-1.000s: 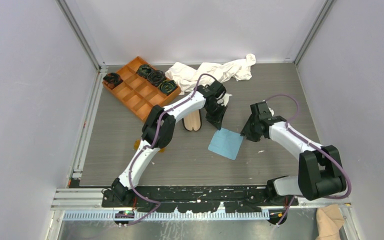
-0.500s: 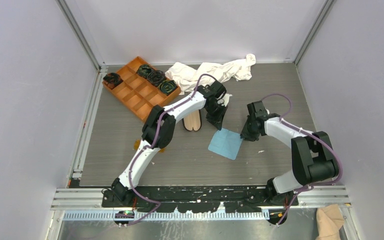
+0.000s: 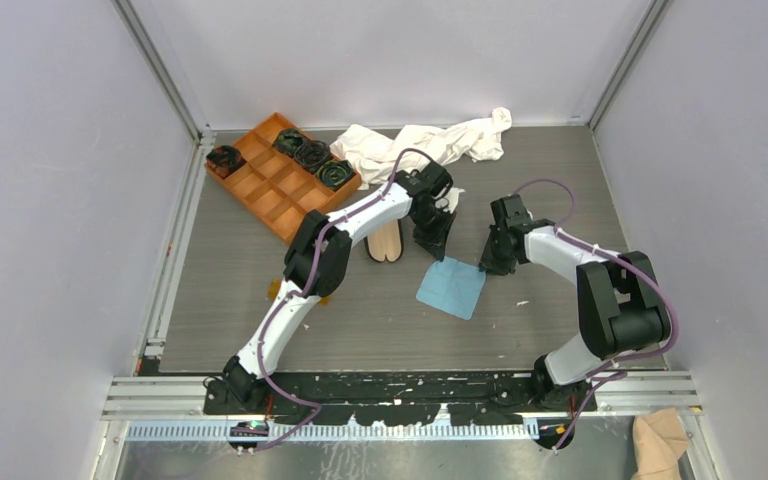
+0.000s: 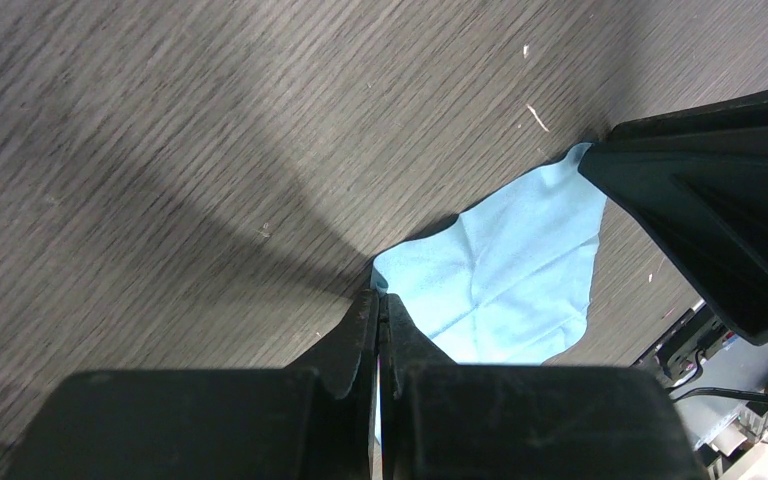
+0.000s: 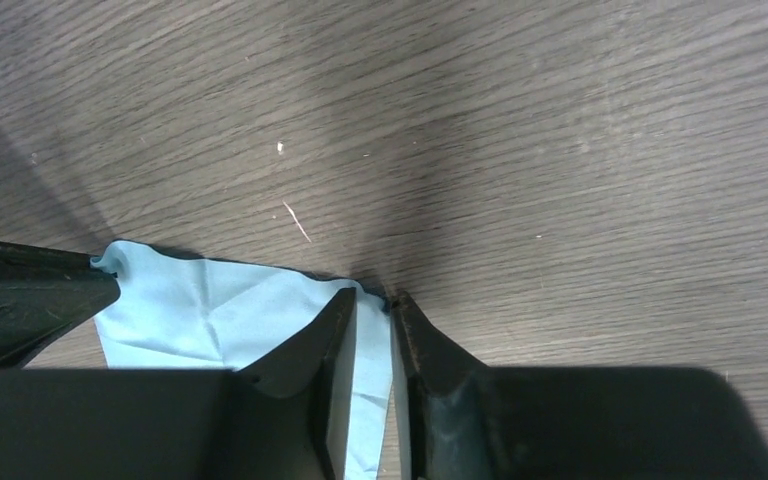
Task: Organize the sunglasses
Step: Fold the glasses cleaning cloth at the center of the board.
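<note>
A light blue cloth lies flat on the grey table. My left gripper is shut on its far left corner, and in the left wrist view the cloth starts right at the pinched tips. At the cloth's right corner my right gripper is down at the table. Its fingers stand a little apart, with the cloth's edge running between them. An open black case with beige lining lies left of my left gripper. Of the sunglasses I see only an amber bit beside my left arm.
An orange compartment tray with several dark coiled items sits at the back left. A crumpled white cloth lies along the back edge. Grey walls close in both sides.
My right gripper moved left onto the cloth's right corner and its jaws narrowed. The left arm and the cloth stayed where they were.
</note>
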`<state>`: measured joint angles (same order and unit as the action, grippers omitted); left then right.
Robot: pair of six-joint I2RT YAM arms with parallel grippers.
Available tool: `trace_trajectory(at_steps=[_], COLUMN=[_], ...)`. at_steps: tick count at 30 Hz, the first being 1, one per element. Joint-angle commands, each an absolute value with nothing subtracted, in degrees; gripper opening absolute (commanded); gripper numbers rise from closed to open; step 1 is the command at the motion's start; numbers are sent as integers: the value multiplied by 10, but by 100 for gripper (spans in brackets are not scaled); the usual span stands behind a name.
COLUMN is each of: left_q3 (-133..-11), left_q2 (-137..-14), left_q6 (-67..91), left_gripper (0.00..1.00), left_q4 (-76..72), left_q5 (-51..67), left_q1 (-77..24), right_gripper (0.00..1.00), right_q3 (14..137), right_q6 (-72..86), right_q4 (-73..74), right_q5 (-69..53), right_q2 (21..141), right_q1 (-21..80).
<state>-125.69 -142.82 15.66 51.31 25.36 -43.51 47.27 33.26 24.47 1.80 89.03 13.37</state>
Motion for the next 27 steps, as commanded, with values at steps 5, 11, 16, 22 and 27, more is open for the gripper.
trace_trajectory(at_steps=[5,11,16,22,27], left_q3=[-1273,-1268,-1265,-1245,-1223], left_q2=[-1428,-1416,-1401,-1380,-1362], left_q6=[156,155,151,141,146], left_gripper=[0,0,0,0,0], left_q4=[514,514,516,513,504], left_q5=[271,274,277,280,280], left_q1=[-438,-438,-439,-439,-439], right_gripper=[10,3,1,1,0], right_q3=[479,487,486,480,473], right_q6=[314,311,308,314,313], right_q4=[254,262,266,267,274], right_q5=[17,8,-1,-33,-43], right_q2=[896,878,849,808,786], right_q1=[133,133,134,133,136])
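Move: Directly beneath the half-open right fingers, about 1 cm down, is the far right corner of the blue cleaning cloth; the cloth's middle lies some 4 cm back and 7 cm to the left of that hand. The open glasses case is roughly 22 cm to its left and 9 cm farther out. From the left hand, already pinching the far left corner, the right corner lies about 10 cm to the right and 2 cm back. Closing on the cloth's far right corner, the right fingers pinch it while the hand stays almost in place near the board, then the hand rises straight off the board about 4 cm, drawing some 1 cm left towards the left gripper with a slight tilt of the wrist. The left hand keeps its shut grip on the other corner, barely shifting. ##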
